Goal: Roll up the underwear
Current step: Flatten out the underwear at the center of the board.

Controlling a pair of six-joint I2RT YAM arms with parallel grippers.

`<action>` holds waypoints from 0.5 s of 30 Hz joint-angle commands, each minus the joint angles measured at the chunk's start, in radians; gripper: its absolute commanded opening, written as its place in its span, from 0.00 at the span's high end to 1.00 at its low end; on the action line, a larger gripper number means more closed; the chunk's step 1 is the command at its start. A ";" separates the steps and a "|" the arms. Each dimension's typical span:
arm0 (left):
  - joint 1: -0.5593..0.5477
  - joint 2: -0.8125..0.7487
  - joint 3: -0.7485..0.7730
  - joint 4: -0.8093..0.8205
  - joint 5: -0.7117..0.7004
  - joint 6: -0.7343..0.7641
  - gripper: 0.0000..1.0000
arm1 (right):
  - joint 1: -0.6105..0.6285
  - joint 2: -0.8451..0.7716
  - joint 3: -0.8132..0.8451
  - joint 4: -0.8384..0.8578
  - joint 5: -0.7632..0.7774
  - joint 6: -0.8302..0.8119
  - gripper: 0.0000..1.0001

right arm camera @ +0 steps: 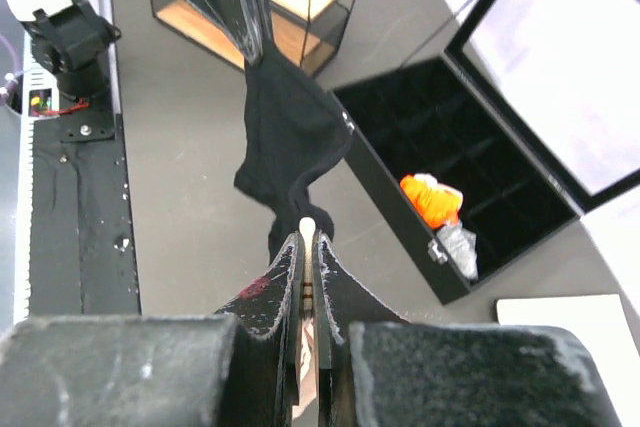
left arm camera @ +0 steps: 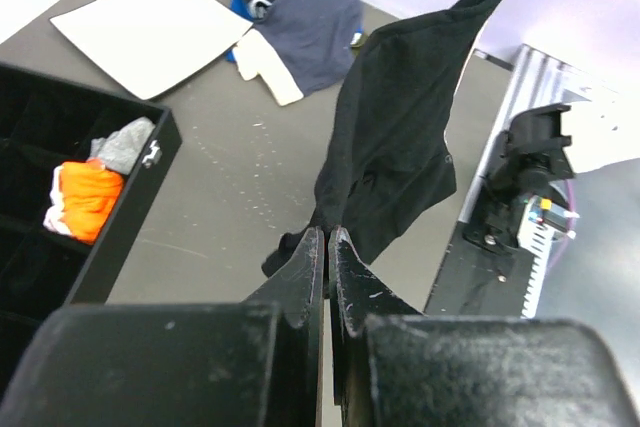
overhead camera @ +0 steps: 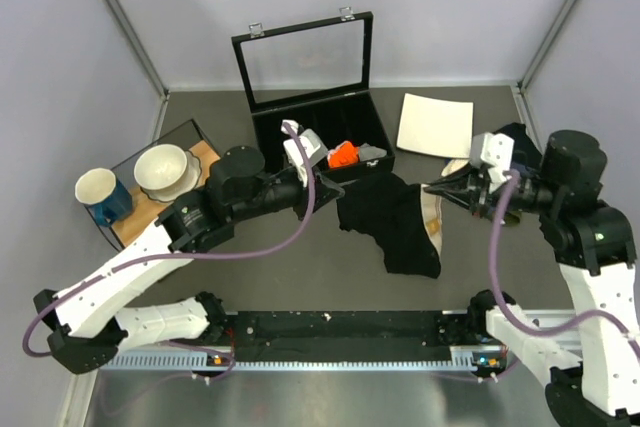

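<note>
The black underwear (overhead camera: 392, 222) with its pale beige waistband hangs stretched between my two grippers above the table. My left gripper (overhead camera: 335, 192) is shut on its left end, seen in the left wrist view (left arm camera: 327, 232) with black fabric (left arm camera: 400, 137) trailing away. My right gripper (overhead camera: 432, 190) is shut on the beige waistband edge, seen in the right wrist view (right arm camera: 308, 230) with the fabric (right arm camera: 290, 137) running to the other gripper.
An open black compartment case (overhead camera: 320, 127) holds a bright orange cloth roll (overhead camera: 343, 155) and a grey item. A white plate (overhead camera: 434, 125) lies at the back right. A navy garment (left arm camera: 315, 27) lies beside the plate. Cups (overhead camera: 165, 169) sit on a wooden tray at left.
</note>
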 commanded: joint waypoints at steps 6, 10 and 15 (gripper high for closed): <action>-0.030 -0.029 0.022 0.030 -0.034 -0.018 1.00 | 0.013 0.015 0.004 0.118 0.123 0.128 1.00; 0.019 0.000 -0.090 0.150 -0.108 -0.044 1.00 | 0.013 0.108 -0.122 0.277 0.290 0.145 1.00; 0.190 0.213 -0.155 0.259 0.025 -0.083 1.00 | 0.013 0.305 -0.246 0.448 0.335 0.177 1.00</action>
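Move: Each hand holds an upper corner of the underwear, the right one at the pale waistband. The clear middle of the board, where it is to be spread, is about 8 cm ahead, 7 cm right and 33 cm below the left hand; from the right hand it is roughly 10 cm ahead, 6 cm left and 35 cm below. The black box's middle lies some 30 cm ahead and 5 cm left of the left hand; the navy clothes lie about 20 cm ahead and 21 cm right of the right hand. Still pinching the two corners with shut fingers, both hands finish the backswing with a small draw back towards the base of about 1.5 cm and a slight rise, then reverse and sweep the underwear forward and down towards the board. The right hand leads, ending some 10 cm forward and 7 cm lower, its fingers tipping down about 10 degrees and turning clockwise nearly 15, while the left follows more slowly to about 4.5 cm forward and 4 cm lower with a slight counter-clockwise turn. ##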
